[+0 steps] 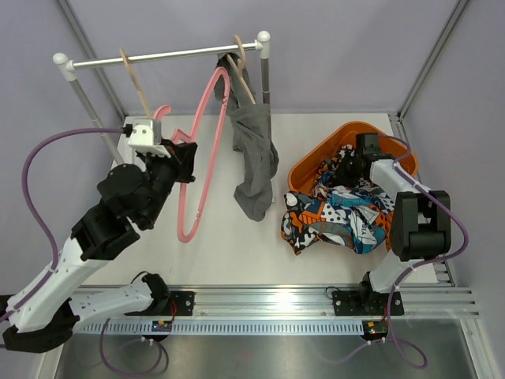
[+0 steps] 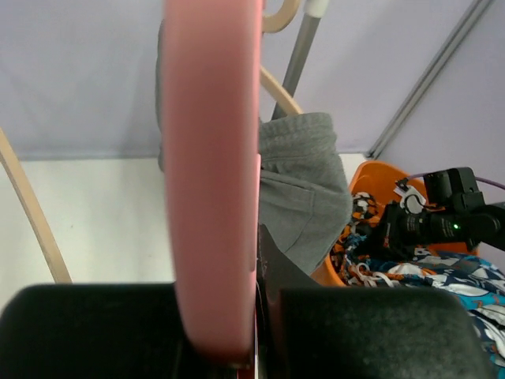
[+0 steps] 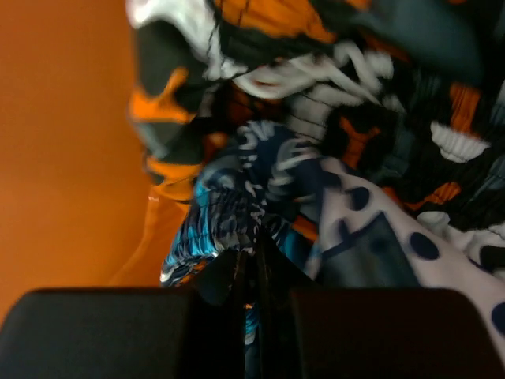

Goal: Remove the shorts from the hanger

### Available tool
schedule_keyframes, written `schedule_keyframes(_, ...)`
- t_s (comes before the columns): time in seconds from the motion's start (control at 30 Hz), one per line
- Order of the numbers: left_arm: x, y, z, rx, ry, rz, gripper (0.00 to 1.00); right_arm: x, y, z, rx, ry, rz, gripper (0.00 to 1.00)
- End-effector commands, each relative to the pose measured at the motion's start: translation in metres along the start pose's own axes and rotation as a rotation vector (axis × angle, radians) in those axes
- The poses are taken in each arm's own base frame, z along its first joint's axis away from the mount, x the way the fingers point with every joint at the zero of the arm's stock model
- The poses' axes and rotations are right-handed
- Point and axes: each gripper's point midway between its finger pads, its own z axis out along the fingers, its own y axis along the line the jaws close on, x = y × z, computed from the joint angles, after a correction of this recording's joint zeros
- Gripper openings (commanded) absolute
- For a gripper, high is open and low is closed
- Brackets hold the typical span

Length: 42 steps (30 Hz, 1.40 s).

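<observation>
The plain dark grey shorts (image 1: 254, 158) (image 2: 300, 189) hang from a wooden hanger (image 1: 239, 71) at the right end of the rail (image 1: 166, 55). My left gripper (image 1: 185, 154) (image 2: 229, 316) is shut on a bare pink hanger (image 1: 186, 235) (image 2: 213, 158), held just left of the grey shorts. The camouflage shorts (image 1: 335, 170) (image 3: 394, 118) and the blue-orange-white shorts (image 1: 359, 221) (image 3: 229, 205) lie piled in and over the orange basket (image 1: 312, 158). Inside the basket, my right gripper (image 1: 351, 158) (image 3: 256, 260) is shut on a fold of the blue-patterned shorts.
A second bare wooden hanger (image 1: 136, 83) hangs near the rail's left end. The rack's right post (image 1: 265, 79) stands behind the grey shorts. The basket's orange wall (image 3: 63, 158) is close on the right gripper's left. White tabletop (image 1: 229, 253) lies in front.
</observation>
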Motion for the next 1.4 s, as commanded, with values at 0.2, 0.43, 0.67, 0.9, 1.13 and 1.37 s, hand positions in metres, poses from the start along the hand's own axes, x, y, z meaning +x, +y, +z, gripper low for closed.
schedule_keyframes(0.2,-0.002,0.02,0.032,-0.146,0.141,-0.027,0.0,-0.044,0.048,-0.085,-0.155,-0.274,-0.033,0.44)
schedule_keyframes(0.43,-0.005,0.035,0.065,-0.22,0.213,-0.019,0.0,-0.049,0.085,-0.189,-0.278,-0.416,-0.124,0.69)
schedule_keyframes(0.67,-0.011,0.062,0.124,-0.273,0.279,-0.013,0.0,-0.04,0.1,-0.237,-0.35,-0.471,-0.188,0.9)
schedule_keyframes(0.9,-0.033,0.088,0.17,-0.309,0.248,-0.042,0.0,-0.026,0.103,-0.262,-0.392,-0.501,-0.238,0.91)
schedule_keyframes(1.13,-0.043,0.115,0.197,-0.348,0.202,-0.048,0.0,-0.024,0.105,-0.269,-0.405,-0.51,-0.268,0.91)
schedule_keyframes(1.37,-0.02,0.152,0.211,-0.405,0.246,-0.065,0.0,-0.022,0.106,-0.268,-0.419,-0.507,-0.275,0.91)
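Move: The left hand holds the bare pink hanger; the bare stretch of rail it heads for lies roughly 28 cm ahead, 7 cm left, about level. From this hand, the wooden hanger hangs about 27 cm ahead and 18 cm left, the grey shorts some 24 cm ahead, 16 cm right and lower. The right hand pinches the blue shorts inside the orange bin, whose middle is about 3 cm back and 2 cm right; the grey shorts hang some 33 cm to its left, 9 cm ahead, higher. The right fingers open wide and let go of the blue shorts in the bin, then that hand rises steeply about 26 cm out of it, easing back some 8 cm as its wrist tips up nearly 40 degrees. Meanwhile the left hand, keeping its grip on the pink hanger, carries it forward to the rail, veering left, tipping down and turning counter-clockwise some 20 degrees. ##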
